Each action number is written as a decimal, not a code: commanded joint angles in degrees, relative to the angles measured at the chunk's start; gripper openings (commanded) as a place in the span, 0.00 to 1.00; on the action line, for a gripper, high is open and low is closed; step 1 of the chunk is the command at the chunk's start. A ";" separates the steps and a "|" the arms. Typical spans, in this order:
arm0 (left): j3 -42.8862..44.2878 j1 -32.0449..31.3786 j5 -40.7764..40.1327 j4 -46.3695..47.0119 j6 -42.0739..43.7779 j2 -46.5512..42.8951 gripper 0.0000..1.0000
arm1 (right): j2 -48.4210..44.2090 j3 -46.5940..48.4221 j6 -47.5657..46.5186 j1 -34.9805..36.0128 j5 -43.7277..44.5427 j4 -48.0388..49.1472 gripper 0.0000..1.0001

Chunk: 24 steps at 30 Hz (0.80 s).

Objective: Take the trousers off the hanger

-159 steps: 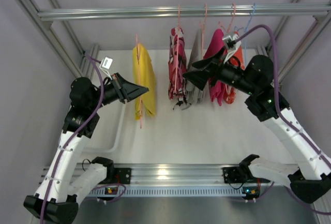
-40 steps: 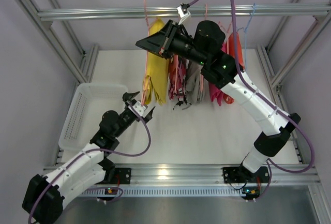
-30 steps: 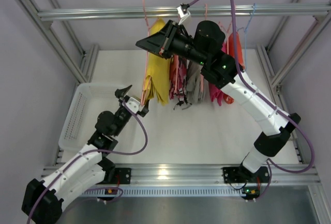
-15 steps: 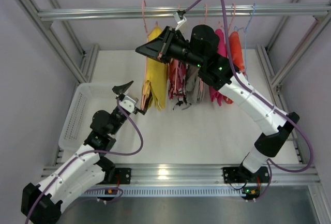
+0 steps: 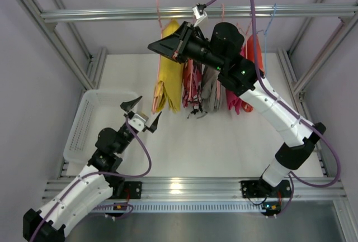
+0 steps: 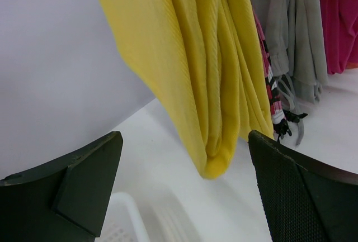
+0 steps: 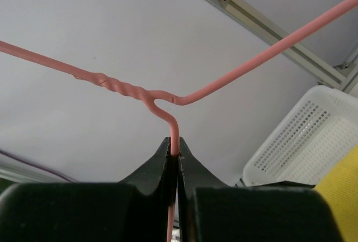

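Observation:
The yellow trousers (image 5: 168, 71) hang folded over a pink wire hanger (image 5: 158, 7). My right gripper (image 5: 155, 47) is shut on that hanger's neck and holds it up in front of the rail. In the right wrist view the jaws (image 7: 174, 144) pinch the pink wire just below its twist (image 7: 126, 89). My left gripper (image 5: 142, 112) stands wide open, below and near the trousers' lower end. In the left wrist view the yellow fold (image 6: 207, 74) hangs beyond the two fingers, with nothing between them (image 6: 184, 138).
Patterned (image 5: 191, 82), grey (image 5: 211, 88), magenta (image 5: 234, 96) and orange (image 5: 254, 57) trousers hang on hangers from the rail (image 5: 112, 14), to the right of the yellow pair. A white mesh basket (image 5: 84, 124) lies on the table at the left, behind the left arm.
The left gripper has moved down, staying near the yellow trousers' lower end, and opened. The right gripper dipped with the hanger, then rose again.

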 commanded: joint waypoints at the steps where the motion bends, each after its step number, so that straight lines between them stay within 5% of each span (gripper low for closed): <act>1: -1.75 -0.36 -1.19 -0.81 3.09 -1.10 0.99 | -2.30 5.54 -2.58 -0.70 1.23 10.14 0.00; 24: 3.08 -1.86 -7.35 18.61 -0.78 17.71 0.97 | -1.43 5.89 1.11 0.27 3.60 7.15 0.00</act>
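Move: The hanging lower end of the yellow trousers lies about 5 cm ahead of the left hand and 5 cm to its right, roughly level. The patterned trousers hang some 20 cm right and 6 cm ahead, the grey trousers about 28 cm right and 6 cm ahead. From the right hand, which already pinches the pink hanger's neck, the yellow end is roughly 28 cm below, 2 cm ahead and 2 cm right. Open left fingers sink about 5 cm, then reach 4 cm forward around the yellow hem; right hand holds the hanger. ##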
